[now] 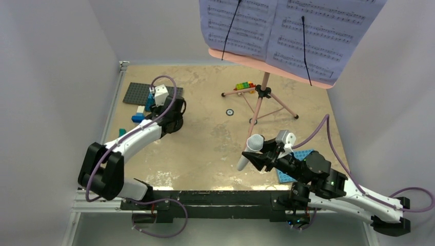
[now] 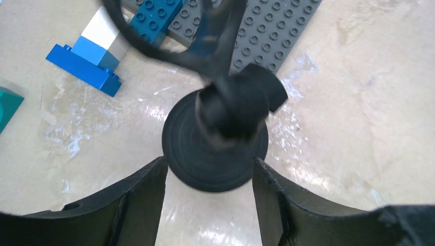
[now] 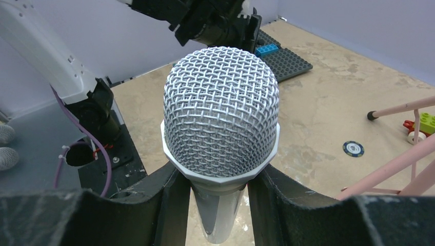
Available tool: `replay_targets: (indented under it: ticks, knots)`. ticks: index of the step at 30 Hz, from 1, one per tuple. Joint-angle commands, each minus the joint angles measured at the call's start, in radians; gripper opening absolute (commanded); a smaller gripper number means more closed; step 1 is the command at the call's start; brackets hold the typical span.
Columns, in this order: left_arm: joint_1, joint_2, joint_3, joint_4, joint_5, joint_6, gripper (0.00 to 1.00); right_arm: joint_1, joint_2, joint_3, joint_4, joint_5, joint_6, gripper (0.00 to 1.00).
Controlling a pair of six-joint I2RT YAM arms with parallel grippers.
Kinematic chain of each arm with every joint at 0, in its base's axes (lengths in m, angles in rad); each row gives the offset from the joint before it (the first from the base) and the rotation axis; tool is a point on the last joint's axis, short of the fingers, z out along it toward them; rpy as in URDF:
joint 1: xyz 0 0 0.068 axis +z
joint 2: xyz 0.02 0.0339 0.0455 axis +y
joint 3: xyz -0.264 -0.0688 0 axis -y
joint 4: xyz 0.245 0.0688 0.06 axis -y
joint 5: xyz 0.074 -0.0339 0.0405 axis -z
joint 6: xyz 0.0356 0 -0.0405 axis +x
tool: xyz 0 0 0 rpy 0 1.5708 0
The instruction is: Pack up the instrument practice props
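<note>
My right gripper (image 3: pixel 219 179) is shut on the grey-white microphone (image 3: pixel 221 110), just under its mesh head, and holds it above the table (image 1: pixel 251 148). The black mic stand stands on the table with its round base (image 2: pixel 215 148) just ahead of my left gripper (image 2: pixel 210 169). That gripper's jaws are apart on either side of the stand and it is open. In the top view the left wrist (image 1: pixel 173 115) hides the stand. The pink music stand (image 1: pixel 260 105) stands at the back right, with lavender sheet-music pages (image 1: pixel 287 31) on its desk (image 1: pixel 241 57).
A grey studded plate (image 1: pixel 137 93) and blue bricks (image 1: pixel 138 115) lie beside the left gripper, with a teal brick (image 1: pixel 122 132) nearer. A blue plate (image 1: pixel 296 165) sits under the right arm. Coloured bricks (image 1: pixel 245 86) and a small disc (image 1: pixel 230 112) lie near the tripod legs.
</note>
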Motion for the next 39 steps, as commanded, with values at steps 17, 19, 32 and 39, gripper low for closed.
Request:
replay_targets:
  ticks: [17, 19, 32, 39]
  knots:
    - [-0.558, -0.879, -0.357, -0.237, 0.284, -0.305, 0.68, -0.067, 0.384, 0.131, 0.079, -0.270, 0.338, 0.00]
    - [-0.558, -1.016, -0.460, -0.108, 0.407, -0.282, 0.69, -0.111, 0.397, 0.107, 0.155, -0.366, 0.405, 0.00]
    - [-0.559, -1.104, -0.660, 0.440, 0.922, -0.124, 1.00, -0.197, 0.556, 0.159, 0.318, -0.588, 0.605, 0.00]
    - [-0.559, -1.097, -0.720, 0.657, 0.976, -0.121, 1.00, -0.204, 0.611, 0.202, 0.295, -0.610, 0.643, 0.00]
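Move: The microphone, hanging in the right hand's grip just below its head, is roughly 26 cm back, 33 cm right and 13 cm above the left hand. The microphone stand is 4 cm ahead of the left hand, the dark baseplate 15 cm ahead and 9 cm left. For the right hand, the meeting spot is about 12 cm left and 4 cm lower; a music-stand foot stands 9 cm ahead and 28 cm below. Left hand, opening wide, swings back about 27 cm and right towards the microphone the right hand carries leftward. ##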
